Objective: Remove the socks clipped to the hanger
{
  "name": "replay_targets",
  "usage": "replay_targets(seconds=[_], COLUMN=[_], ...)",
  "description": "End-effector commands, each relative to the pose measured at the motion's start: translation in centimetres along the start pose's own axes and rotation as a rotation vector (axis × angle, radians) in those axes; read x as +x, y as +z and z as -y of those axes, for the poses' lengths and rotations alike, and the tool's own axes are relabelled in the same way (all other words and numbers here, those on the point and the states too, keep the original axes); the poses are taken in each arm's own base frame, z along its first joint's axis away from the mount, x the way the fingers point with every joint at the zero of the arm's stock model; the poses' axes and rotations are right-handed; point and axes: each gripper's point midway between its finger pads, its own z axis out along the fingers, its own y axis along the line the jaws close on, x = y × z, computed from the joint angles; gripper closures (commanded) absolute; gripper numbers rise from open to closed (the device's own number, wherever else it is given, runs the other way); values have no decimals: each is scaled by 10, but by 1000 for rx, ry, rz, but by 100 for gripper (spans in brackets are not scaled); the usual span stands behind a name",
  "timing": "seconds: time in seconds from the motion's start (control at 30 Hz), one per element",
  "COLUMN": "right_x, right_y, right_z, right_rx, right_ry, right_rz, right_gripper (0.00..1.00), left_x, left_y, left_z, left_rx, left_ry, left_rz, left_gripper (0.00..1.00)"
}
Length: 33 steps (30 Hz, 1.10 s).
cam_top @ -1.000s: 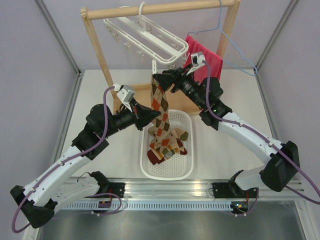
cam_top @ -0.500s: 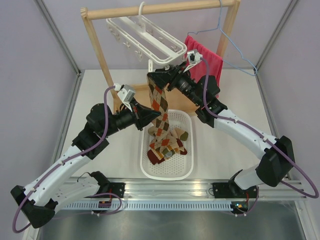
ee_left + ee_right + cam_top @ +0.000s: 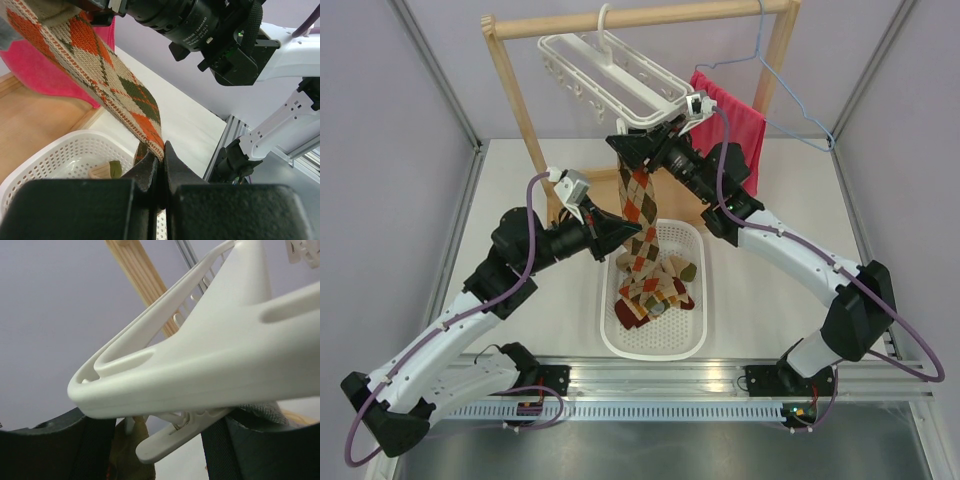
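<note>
The white hanger (image 3: 610,72) hangs from the wooden rail, with one argyle sock (image 3: 638,195) clipped at its near corner. My left gripper (image 3: 630,236) is shut on the sock's lower part, which the left wrist view shows pinched between my fingertips (image 3: 159,151) with the sock (image 3: 100,70) stretched up and away. My right gripper (image 3: 632,150) is at the top of the sock under the hanger. In the right wrist view the hanger frame (image 3: 225,355) fills the top, and a white clip (image 3: 175,437) lies between my open fingers (image 3: 50,450). Part of the sock (image 3: 127,445) shows there.
A white basket (image 3: 655,345) below holds several loose socks (image 3: 655,285); its rim (image 3: 60,150) shows in the left wrist view. A pinkish-red towel (image 3: 735,125) and a thin blue wire hanger (image 3: 790,90) hang at the right of the wooden rack (image 3: 515,100).
My right gripper has moved up and left to the clip under the hanger's corner. The hanger has shifted slightly. My left arm has stayed put, still holding the sock.
</note>
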Motion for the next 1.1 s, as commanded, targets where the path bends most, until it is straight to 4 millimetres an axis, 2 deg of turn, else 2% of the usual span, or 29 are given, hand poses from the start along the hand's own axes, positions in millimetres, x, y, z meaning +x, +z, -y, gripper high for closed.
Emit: replay_targets(seconds=[0.0, 0.17, 0.27, 0.47, 0.57, 0.67, 0.7, 0.77, 0.93, 1.03, 1.07], right_x=[-28, -32, -35, -37, -35, -33, -32, -32, -30, -28, -27], right_y=[8, 8, 6, 0, 0, 1, 1, 0, -2, -3, -5], right_z=[-19, -18, -16, -10, -5, -4, -3, -1, -1, -1, 1], right_rx=[-49, -41, -29, -1, 13, 15, 17, 23, 25, 28, 37], right_ry=[-17, -15, -12, 0, 6, 7, 7, 5, -2, -7, -9], right_rz=[78, 100, 117, 153, 154, 152, 151, 154, 147, 138, 135], right_gripper=[33, 34, 38, 60, 76, 86, 94, 99, 99, 86, 73], left_x=[-20, -18, -17, -12, -10, -8, -8, -6, -5, -4, -3], left_y=[-6, -5, -5, -4, -4, -3, -3, -4, -4, -3, -3], left_z=[17, 16, 15, 13, 12, 11, 11, 10, 9, 7, 5], left_rx=[59, 57, 54, 51, 50, 48, 48, 45, 41, 30, 24], left_ry=[-3, -6, -7, -14, -16, -18, -18, -19, -21, -16, -16], left_rz=[47, 42, 40, 29, 25, 19, 21, 17, 16, 17, 15], left_gripper=[98, 98, 98, 98, 98, 98, 98, 98, 98, 98, 98])
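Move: The clip that still holds the argyle sock sits between the right hand's open fingers, about 1 cm ahead and 1 cm left, level with them. The grey sock hangs some 7 cm to the right, 2 cm ahead and 5 cm lower. From the left hand, already shut on the sock's lower part, the clip is roughly 14 cm ahead, 2 cm left and 8 cm up; the basket lies straight below, about 32 cm down and 3 cm right. The argyle sock's clip is squeezed between the right fingers, which close from about two-thirds open to a quarter and settle there on it, while that hand eases some 1.5 cm forward and slightly right, turning about 5 degrees clockwise. The left hand stays in place and keeps its pinch on the sock. ##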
